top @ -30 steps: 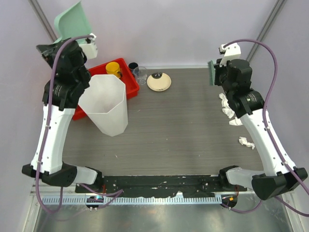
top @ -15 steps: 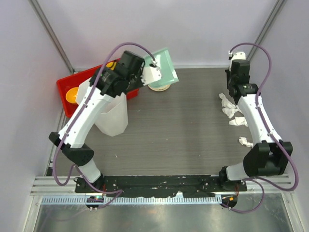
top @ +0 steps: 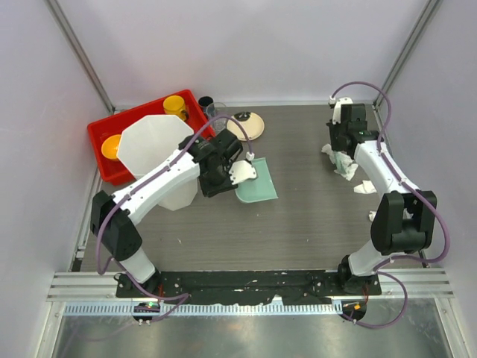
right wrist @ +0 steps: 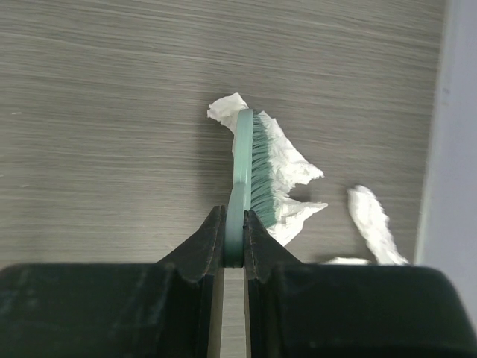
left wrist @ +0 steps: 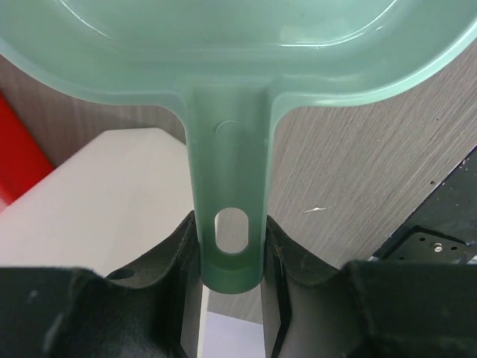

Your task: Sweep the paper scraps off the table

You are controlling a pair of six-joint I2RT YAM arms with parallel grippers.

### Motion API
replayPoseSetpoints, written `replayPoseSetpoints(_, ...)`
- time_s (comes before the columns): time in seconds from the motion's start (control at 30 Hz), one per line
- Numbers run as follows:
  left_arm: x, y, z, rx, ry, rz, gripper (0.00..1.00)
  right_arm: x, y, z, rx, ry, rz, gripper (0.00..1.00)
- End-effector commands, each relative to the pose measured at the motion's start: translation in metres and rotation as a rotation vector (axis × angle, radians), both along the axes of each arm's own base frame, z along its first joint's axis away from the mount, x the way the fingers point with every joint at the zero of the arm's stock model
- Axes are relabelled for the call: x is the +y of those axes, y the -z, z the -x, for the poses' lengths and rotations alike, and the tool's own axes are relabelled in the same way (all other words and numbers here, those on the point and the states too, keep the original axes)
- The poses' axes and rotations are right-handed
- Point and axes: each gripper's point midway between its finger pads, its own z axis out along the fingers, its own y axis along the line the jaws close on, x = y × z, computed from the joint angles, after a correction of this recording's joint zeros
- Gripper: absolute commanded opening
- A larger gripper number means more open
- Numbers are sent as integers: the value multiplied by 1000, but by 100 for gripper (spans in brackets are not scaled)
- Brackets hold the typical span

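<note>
Crumpled white paper scraps (top: 344, 165) lie at the right of the grey wood-grain table (top: 298, 224), with smaller ones (top: 364, 187) nearer the front. My right gripper (top: 340, 145) is shut on a green brush (right wrist: 247, 168), its bristles against the biggest scrap (right wrist: 292, 175); in the wrist view the jaws (right wrist: 235, 239) pinch the brush's handle. My left gripper (top: 242, 170) is shut on the handle (left wrist: 229, 224) of a pale green dustpan (top: 258, 184), which lies low over the table's middle, well left of the scraps.
A tall white bin (top: 156, 149) stands at the left, against a red tray (top: 100, 134) holding yellow cups (top: 176, 104). A cream plate (top: 247, 124) and a dark cup (top: 206, 103) sit at the back. Pale walls close in both sides.
My left arm swung the dustpan from high over the red tray down to the table's middle. My right arm stretched out and lowered the brush onto the scraps.
</note>
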Motion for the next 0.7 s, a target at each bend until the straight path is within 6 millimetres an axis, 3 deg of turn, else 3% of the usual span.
replayPoseSetpoints(0.0, -7, 23, 3, 25, -18, 36, 0, 81, 2, 14, 25, -181, -235, 1)
replayPoseSetpoints(0.2, 10, 63, 5, 45, -33, -62, 0, 143, 17, 62, 190, -221, -385, 1)
replayPoseSetpoints(0.3, 14, 81, 8, 78, -37, -101, 0, 172, 10, 85, 217, -292, -379, 1)
replayPoseSetpoints(0.33, 15, 84, 8, 78, -38, -110, 0, 183, -2, 94, 205, -327, -375, 1)
replayPoseSetpoints(0.4, 17, 93, 7, 86, -39, -137, 0, 183, -15, 96, 177, -323, -347, 1)
replayPoseSetpoints(0.5, 21, 103, 2, 76, -39, -179, 0, 184, -55, 93, 91, -320, -316, 1)
replayPoseSetpoints(0.67, 32, 110, 1, 82, -47, -239, 0, 173, -86, 81, -17, -319, -249, 1)
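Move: The dustpan tray that the right hand's brush is bound for is about 33 cm left of that hand, 12 cm back and 5 cm lower. Crumpled scraps already lie under the bristles, some 4 cm ahead of the right hand, 2 cm to its right and 16 cm below; another scrap is 12 cm right and 7 cm back. The left hand holds the dustpan by its handle, tray 13 cm right, 3 cm ahead and 5 cm lower; the white bin is roughly 20 cm left, 9 cm ahead. Sweep the right gripper's brush left across the table about 19 cm, pushing the scraps towards the dustpan; curve back some 9 cm after the start, swing the wrist 20 degrees counter-clockwise, and ease up about 3 cm at the end. Meanwhile lower the left gripper 11 cm, drifting slightly left, to bring the dustpan down to the table. Keep both grips. ##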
